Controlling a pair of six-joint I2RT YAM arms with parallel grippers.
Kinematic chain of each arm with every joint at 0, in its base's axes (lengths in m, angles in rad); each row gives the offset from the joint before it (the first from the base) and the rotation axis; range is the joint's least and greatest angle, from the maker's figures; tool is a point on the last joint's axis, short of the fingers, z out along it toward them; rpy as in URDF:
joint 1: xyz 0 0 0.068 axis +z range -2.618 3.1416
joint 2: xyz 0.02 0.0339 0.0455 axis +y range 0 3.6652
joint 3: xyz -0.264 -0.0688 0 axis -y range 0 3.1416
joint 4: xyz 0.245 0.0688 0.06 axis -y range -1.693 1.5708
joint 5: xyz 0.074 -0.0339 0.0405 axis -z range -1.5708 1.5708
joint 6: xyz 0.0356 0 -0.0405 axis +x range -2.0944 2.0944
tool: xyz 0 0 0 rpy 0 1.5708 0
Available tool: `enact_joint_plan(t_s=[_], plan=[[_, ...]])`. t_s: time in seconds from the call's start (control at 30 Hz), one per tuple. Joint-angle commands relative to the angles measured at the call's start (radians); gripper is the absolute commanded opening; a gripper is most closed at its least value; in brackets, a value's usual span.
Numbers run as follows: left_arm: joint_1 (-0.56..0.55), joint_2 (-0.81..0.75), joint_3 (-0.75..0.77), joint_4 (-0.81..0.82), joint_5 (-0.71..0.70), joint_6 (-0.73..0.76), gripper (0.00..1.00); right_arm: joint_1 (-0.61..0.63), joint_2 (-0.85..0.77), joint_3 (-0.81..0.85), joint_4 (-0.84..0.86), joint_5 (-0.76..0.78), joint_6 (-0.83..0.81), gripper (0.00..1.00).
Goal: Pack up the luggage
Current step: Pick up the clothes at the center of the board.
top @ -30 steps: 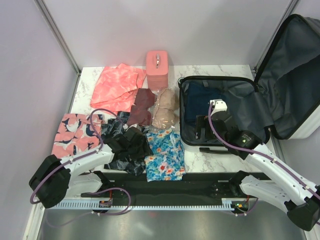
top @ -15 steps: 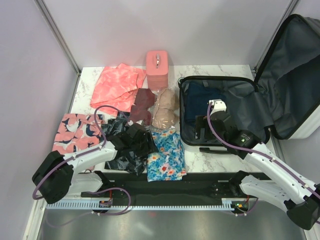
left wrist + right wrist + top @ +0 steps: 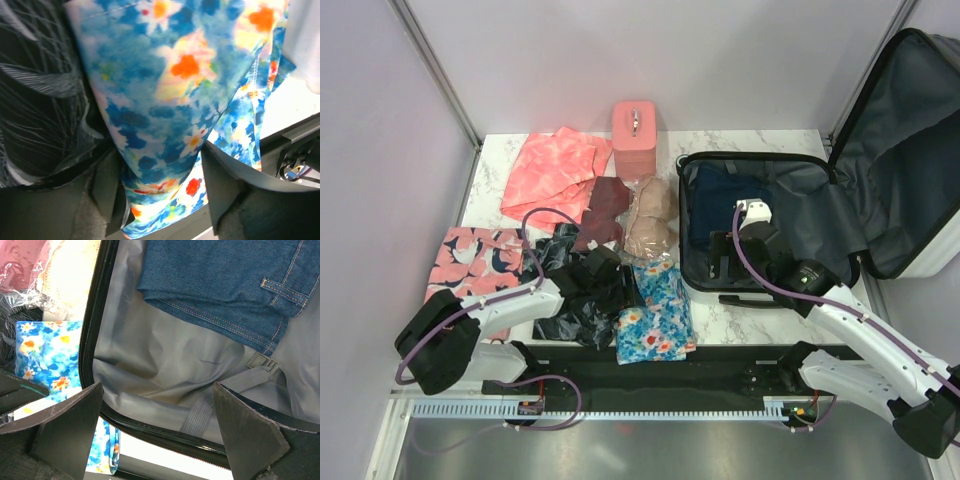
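Observation:
The luggage [image 3: 685, 270] lies open at the right with its lid [image 3: 910, 140] up against the wall. Folded jeans [image 3: 715, 205] rest at the back of its grey lining [image 3: 165, 350]. My right gripper [image 3: 725, 258] hangs open and empty over the case's near-left corner [image 3: 157, 390]. My left gripper [image 3: 610, 282] is at the left edge of a blue floral garment [image 3: 658, 315]. In the left wrist view a fold of that garment [image 3: 165, 85] fills the space between the fingers [image 3: 160, 170], which are partly open.
A dark leaf-print garment [image 3: 560, 300] lies under the left arm. A pink-and-navy cloth [image 3: 470, 260], a coral cloth [image 3: 555, 170], a maroon cloth [image 3: 605, 215], a bagged beige item [image 3: 650, 225] and a small pink case [image 3: 634, 135] sit behind.
My left arm has moved slightly right at the left edge of the floral garment, which has barely shifted. The right arm has not moved.

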Motion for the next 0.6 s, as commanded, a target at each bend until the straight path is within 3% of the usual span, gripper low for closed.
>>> enact_joint_plan(t_s=[0.0, 0.17, 0.4, 0.57], plan=[[-0.016, 0.015, 0.038, 0.069, 0.028, 0.030, 0.72, 0.007, 0.008, 0.015, 0.005, 0.006, 0.002, 0.98], [-0.016, 0.015, 0.078, -0.086, -0.072, 0.010, 0.89, 0.008, 0.008, 0.018, 0.007, 0.008, 0.002, 0.98], [-0.009, -0.154, -0.032, -0.087, -0.138, -0.012, 0.96, 0.011, 0.005, 0.007, 0.012, 0.009, 0.005, 0.98], [-0.003, -0.172, -0.074, -0.109, -0.156, -0.029, 0.96, 0.013, 0.008, 0.007, 0.022, 0.006, 0.008, 0.98]])
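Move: The left hand is low over the left edge of the blue floral clothes, whose middle lies about 4 cm back, 4 cm to its right and a couple of centimetres below. The black plastic bag's middle is some 14 cm to the hand's left, level with it; the beige bag is about 13 cm ahead and 4 cm right, the maroon bag some 15 cm ahead and 6 cm left. From the right hand the floral clothes lie roughly 12 cm left, 12 cm back and 16 cm below. The left hand lets the bunched edge of the floral clothes come free, its fingers spreading from about two-thirds to nearly wide open while it hardly shifts at first. Then it draws left about 3 cm, back towards the black plastic bag, lifting some 2 cm on the way and sinking about 1 cm again, the fingers tipping up by only about 5 degrees. ##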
